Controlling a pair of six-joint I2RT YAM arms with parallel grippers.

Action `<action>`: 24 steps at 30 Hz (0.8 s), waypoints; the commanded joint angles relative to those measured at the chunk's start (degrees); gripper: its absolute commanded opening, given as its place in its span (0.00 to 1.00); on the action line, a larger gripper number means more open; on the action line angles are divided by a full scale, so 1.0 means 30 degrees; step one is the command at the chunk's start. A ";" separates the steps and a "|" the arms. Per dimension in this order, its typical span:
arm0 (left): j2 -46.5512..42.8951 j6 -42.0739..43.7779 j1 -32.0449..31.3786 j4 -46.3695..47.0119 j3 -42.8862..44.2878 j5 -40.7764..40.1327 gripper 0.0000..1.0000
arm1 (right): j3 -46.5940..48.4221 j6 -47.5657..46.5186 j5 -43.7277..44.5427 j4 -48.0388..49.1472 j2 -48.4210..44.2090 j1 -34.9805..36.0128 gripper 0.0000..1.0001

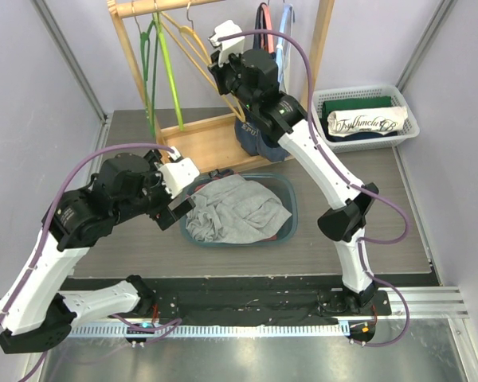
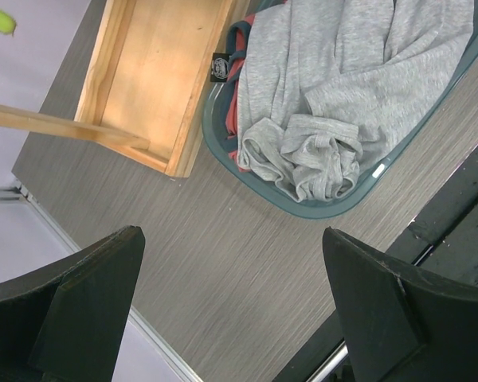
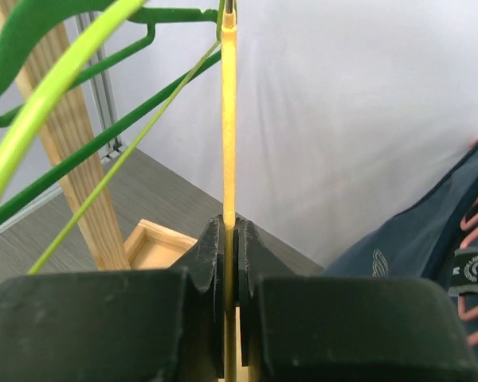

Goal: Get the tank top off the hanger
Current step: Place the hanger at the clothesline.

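Observation:
A bare yellow hanger (image 1: 193, 41) hangs from the wooden rod, and my right gripper (image 1: 221, 54) is shut on one of its arms. In the right wrist view the yellow hanger (image 3: 229, 119) runs straight up out of the closed right gripper (image 3: 229, 227). The grey tank top (image 1: 231, 208) lies crumpled in a teal basin (image 1: 291, 216), off any hanger. My left gripper (image 1: 179, 203) hovers open and empty just left of the basin. Its wrist view shows the left gripper (image 2: 231, 235) over bare table, with the tank top (image 2: 342, 87) in the teal basin (image 2: 334, 208) beyond.
Green hangers (image 1: 151, 56) (image 3: 64, 48) hang left of the yellow one. A navy garment (image 1: 259, 142) (image 3: 430, 231) hangs under my right arm. The rack's wooden base tray (image 1: 207, 143) (image 2: 151, 72) sits behind the basin. A white basket (image 1: 366, 119) of folded clothes stands back right.

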 commanded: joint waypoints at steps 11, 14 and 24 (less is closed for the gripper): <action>0.0097 -0.0159 0.0431 0.0804 0.0303 -0.0230 1.00 | 0.2094 -0.0375 -0.2295 0.4118 0.1393 -0.1709 0.01; 0.0214 -0.0276 0.0606 0.0833 0.0332 -0.0113 1.00 | 0.2416 -0.0258 -0.2502 0.4354 0.1773 -0.1885 0.01; 0.0595 -0.0364 0.0812 0.0950 0.0683 0.0268 1.00 | 0.1919 0.0446 -0.3820 0.4268 0.2243 -0.1856 0.01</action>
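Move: The yellow hanger is pinched in my right hand, hook uppermost. The rod of the clothes rack, where the hook belongs, is about 6 cm ahead, 6 cm left and 14 cm above that hand. At roughly hand height the lime hanger hangs some 12 cm left and 2 cm ahead; the navy tank top is about 10 cm right, 8 cm ahead and 12 cm lower. From my left hand, the rod spot is about 34 cm ahead, 4 cm right and 26 cm up. With my right fingers still shut on the yellow hanger, I carry it forward about 5 cm towards the rod, lifting barely a centimetre at first and sinking again. My hand drifts some 2 cm right, then starts back left as the forward travel stops, and the fingers tip up about 5 degrees. ##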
